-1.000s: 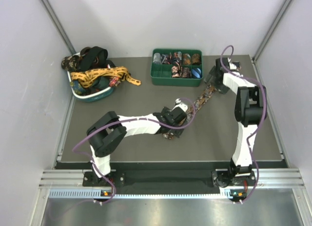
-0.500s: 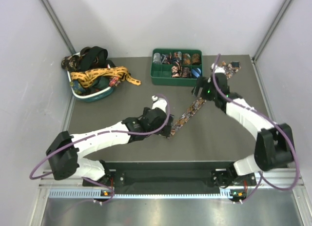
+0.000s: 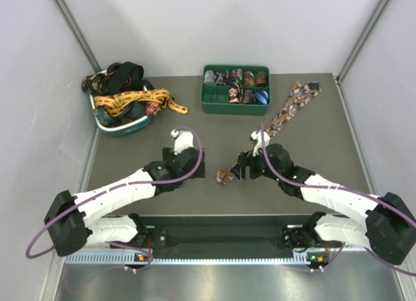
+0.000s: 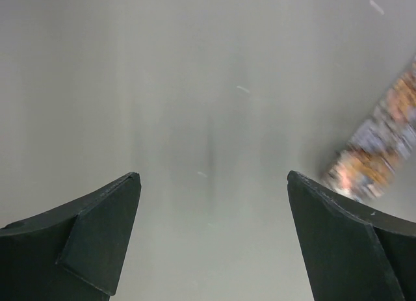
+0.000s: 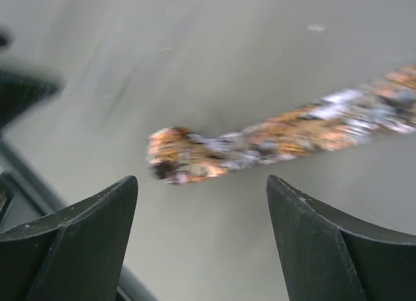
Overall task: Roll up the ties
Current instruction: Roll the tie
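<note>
A brown-floral tie (image 3: 281,119) lies as a long strip running diagonally from the far right toward the near middle of the mat. Its near end (image 3: 225,177) is bunched into a small lump. My right gripper (image 3: 242,171) hovers just right of that lump, open, with nothing between its fingers. In the right wrist view the lump (image 5: 179,155) lies ahead of the right gripper (image 5: 201,178). My left gripper (image 3: 194,159) is open and empty, left of the tie's end. The left wrist view shows the left gripper (image 4: 211,174) over bare mat, with the tie (image 4: 377,145) blurred at the right edge.
A green tray (image 3: 214,108) with several rolled ties in its compartments stands at the far middle. A basket (image 3: 123,127) at the far left holds a pile of loose ties, with a gold-yellow one (image 3: 140,99) draped over its rim. Walls close in the left and right sides.
My right arm swung from the tie's far end down to its near lump and narrowed its jaws a little. My left gripper drew back to the left, away from the tie's end.
</note>
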Available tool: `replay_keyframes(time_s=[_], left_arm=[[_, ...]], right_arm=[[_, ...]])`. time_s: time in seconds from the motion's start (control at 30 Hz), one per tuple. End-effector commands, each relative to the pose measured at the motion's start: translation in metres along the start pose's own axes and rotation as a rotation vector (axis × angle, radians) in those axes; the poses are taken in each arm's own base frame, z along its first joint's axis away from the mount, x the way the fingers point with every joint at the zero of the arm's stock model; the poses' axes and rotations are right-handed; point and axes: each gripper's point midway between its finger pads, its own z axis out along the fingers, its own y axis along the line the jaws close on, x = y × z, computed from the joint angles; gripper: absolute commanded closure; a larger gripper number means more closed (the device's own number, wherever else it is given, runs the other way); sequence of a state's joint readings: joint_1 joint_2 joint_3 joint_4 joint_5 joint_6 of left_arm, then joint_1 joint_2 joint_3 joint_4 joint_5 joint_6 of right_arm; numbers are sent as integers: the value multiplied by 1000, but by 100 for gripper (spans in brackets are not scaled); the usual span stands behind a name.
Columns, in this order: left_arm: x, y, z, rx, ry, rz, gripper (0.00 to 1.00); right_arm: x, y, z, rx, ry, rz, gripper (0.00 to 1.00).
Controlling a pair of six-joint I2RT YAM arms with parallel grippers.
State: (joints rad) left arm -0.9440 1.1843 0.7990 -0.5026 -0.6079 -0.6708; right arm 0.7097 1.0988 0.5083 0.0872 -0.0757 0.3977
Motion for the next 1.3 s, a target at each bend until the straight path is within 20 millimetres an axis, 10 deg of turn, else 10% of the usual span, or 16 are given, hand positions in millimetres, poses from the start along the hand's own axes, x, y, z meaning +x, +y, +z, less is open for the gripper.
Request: replay_keyframes(time_s=[0.0, 0.3, 0.83, 1.27], left_arm=[[-14, 30, 10, -37, -14, -124, 1], [-21, 64, 19, -35, -15, -248, 1], [7, 51, 31, 71, 8, -202, 2], [14, 37, 35, 152, 28, -180, 3]], right_arm=[[-16, 30, 12, -77, -73, -97, 21], [8, 58, 47, -29, 55, -270, 27], [53, 51, 73, 232, 109, -389, 37], [60, 68, 65, 81, 13, -329, 79]])
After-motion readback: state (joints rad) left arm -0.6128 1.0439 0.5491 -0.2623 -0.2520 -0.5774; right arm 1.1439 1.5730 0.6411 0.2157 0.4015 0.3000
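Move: The tie's near, started end lies about 6 cm to the right hand's left, some 3 cm back and 9 cm below. From that hand, the tie's far end is roughly 38 cm ahead and 34 cm right, and the green tray stands about 36 cm straight ahead, its middle some 7 cm below. From the left hand the near end lies about 15 cm right, 4 cm back and 10 cm below. Bring the open right gripper left, then down, easing slightly back, about 8 cm each for the first two, onto the near end of the tie. Tip its fingers some 25 degrees steeper as you go, then close them to pinch the curled end. Swing the empty left gripper left and a little forward out of the way, then let it sink about 4 cm while drifting back right, still open. ##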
